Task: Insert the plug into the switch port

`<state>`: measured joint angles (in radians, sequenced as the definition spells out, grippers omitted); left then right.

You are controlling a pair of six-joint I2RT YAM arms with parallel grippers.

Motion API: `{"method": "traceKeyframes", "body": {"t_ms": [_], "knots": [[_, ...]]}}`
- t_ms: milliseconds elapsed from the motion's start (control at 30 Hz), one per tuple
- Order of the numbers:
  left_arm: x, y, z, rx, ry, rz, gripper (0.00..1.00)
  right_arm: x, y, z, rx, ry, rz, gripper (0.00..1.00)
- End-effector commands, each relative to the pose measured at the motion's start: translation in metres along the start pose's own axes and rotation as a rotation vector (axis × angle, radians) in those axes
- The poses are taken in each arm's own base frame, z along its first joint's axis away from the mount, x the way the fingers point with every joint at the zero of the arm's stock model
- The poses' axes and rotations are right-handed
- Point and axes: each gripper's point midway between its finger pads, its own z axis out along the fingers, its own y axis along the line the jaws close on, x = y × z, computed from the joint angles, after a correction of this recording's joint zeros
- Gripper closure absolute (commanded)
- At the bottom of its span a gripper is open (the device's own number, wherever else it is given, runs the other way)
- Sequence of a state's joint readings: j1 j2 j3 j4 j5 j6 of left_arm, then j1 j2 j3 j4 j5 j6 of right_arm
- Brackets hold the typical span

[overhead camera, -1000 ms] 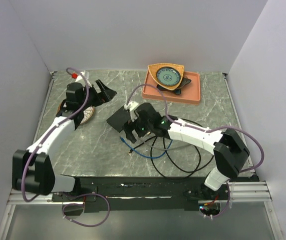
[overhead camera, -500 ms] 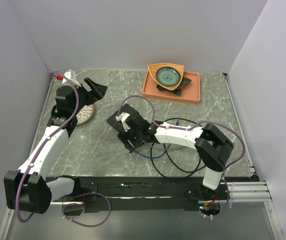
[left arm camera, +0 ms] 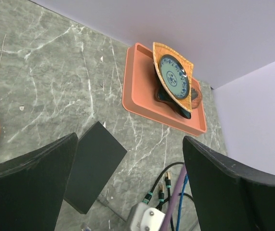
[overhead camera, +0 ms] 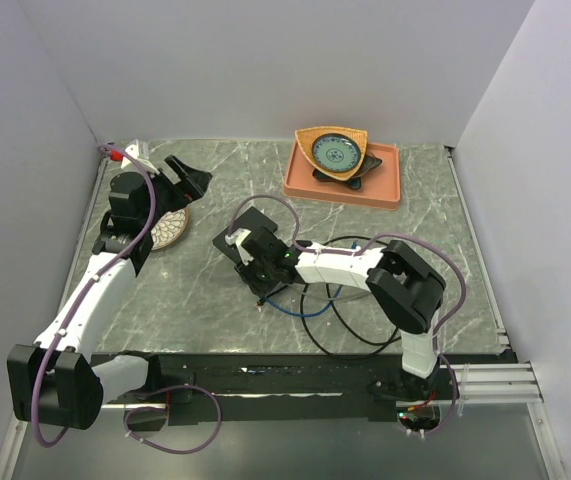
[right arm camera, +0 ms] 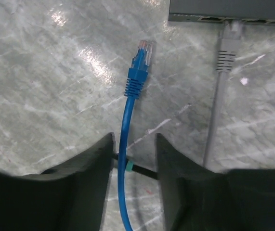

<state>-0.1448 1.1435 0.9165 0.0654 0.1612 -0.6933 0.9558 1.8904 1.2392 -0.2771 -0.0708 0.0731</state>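
Note:
The blue cable's plug (right arm camera: 138, 62) lies flat on the marble, its tip toward the flat black switch (right arm camera: 229, 8). The switch port row (right arm camera: 209, 19) runs along the switch's near edge, where a grey plug (right arm camera: 231, 30) sits in one socket. My right gripper (right arm camera: 133, 144) straddles the blue cable (right arm camera: 124, 120) behind the plug. Its jaws are half closed, with a gap still showing on one side. From above, the right gripper (overhead camera: 255, 268) is low beside the switch (overhead camera: 227, 238). My left gripper (overhead camera: 190, 180) hovers wide open and holds nothing; the switch (left arm camera: 91, 166) lies ahead of it.
An orange tray (overhead camera: 370, 190) with a patterned bowl (overhead camera: 332, 152) stands at the back. A patterned plate (overhead camera: 170, 228) lies under the left arm. Black cables (overhead camera: 350, 325) loop on the table right of the switch, with gold-tipped plugs (left arm camera: 166, 178).
My right gripper has slid left and down over the blue cable, and its jaws have narrowed around it. The left arm drew back to the left, then held still.

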Motion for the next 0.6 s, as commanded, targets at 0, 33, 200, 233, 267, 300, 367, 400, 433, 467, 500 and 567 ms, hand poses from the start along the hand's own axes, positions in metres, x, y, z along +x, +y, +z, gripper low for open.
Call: {"method": "traceKeyframes", "body": {"t_ms": [0,33,200,233,267,300,367,400,433,467,500,567], "knots": [[-0.005,-0.007,0.0,0.032,-0.006,-0.007,0.04,-0.014,0.006,0.001,-0.02,-0.035,0.0,0.58],[-0.005,-0.006,0.001,0.031,-0.013,-0.008,0.04,-0.011,0.007,0.001,-0.026,-0.03,0.0,0.6],[-0.005,-0.002,0.001,0.016,-0.008,-0.004,0.04,-0.007,0.009,0.005,-0.04,-0.014,0.006,0.72],[-0.006,-0.002,0.001,0.012,-0.007,-0.001,0.04,-0.008,0.009,0.004,-0.039,-0.012,0.005,0.77],[-0.005,-0.002,0.001,0.012,-0.001,0.001,0.04,-0.009,0.009,0.004,-0.039,-0.013,0.004,0.82],[-0.005,-0.003,0.001,0.014,-0.001,0.001,0.04,-0.01,0.009,0.004,-0.038,-0.016,0.002,0.92],[-0.003,0.0,0.001,0.011,-0.002,-0.001,0.04,-0.012,0.01,0.002,-0.04,-0.028,0.004,0.98],[-0.004,0.0,0.001,0.008,-0.004,-0.002,0.04,-0.014,0.01,0.001,-0.039,-0.033,0.004,1.0],[-0.003,0.001,0.001,0.005,-0.003,-0.001,0.04,-0.016,0.009,0.0,-0.038,-0.037,0.003,1.0],[-0.004,0.001,0.002,0.003,-0.002,0.0,0.04,-0.02,0.01,-0.004,-0.04,-0.048,0.0,1.0],[-0.004,0.002,0.002,-0.002,-0.001,0.004,0.04,-0.022,0.011,-0.007,-0.043,-0.055,-0.002,1.0],[-0.007,0.001,0.002,-0.005,-0.005,0.008,0.04,-0.035,0.012,-0.021,-0.044,-0.095,-0.008,1.0]]}}
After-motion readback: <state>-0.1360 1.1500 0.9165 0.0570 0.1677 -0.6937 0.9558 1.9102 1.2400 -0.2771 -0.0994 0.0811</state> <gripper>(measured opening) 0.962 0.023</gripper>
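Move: The blue plug lies flat about 2 cm ahead of the right hand, 4 cm to its left and a centimetre below, its cable running back between the half-open fingers. From this hand, the switch is some 13 cm ahead and 3 cm left, the grey plug in its near edge 8 cm ahead and 2 cm left. From the left hand, the blue plug is roughly 13 cm back, 11 cm right and 26 cm below. The right hand settles down about 1 cm and shuts its half-open fingers, pinching the blue cable behind the plug. ##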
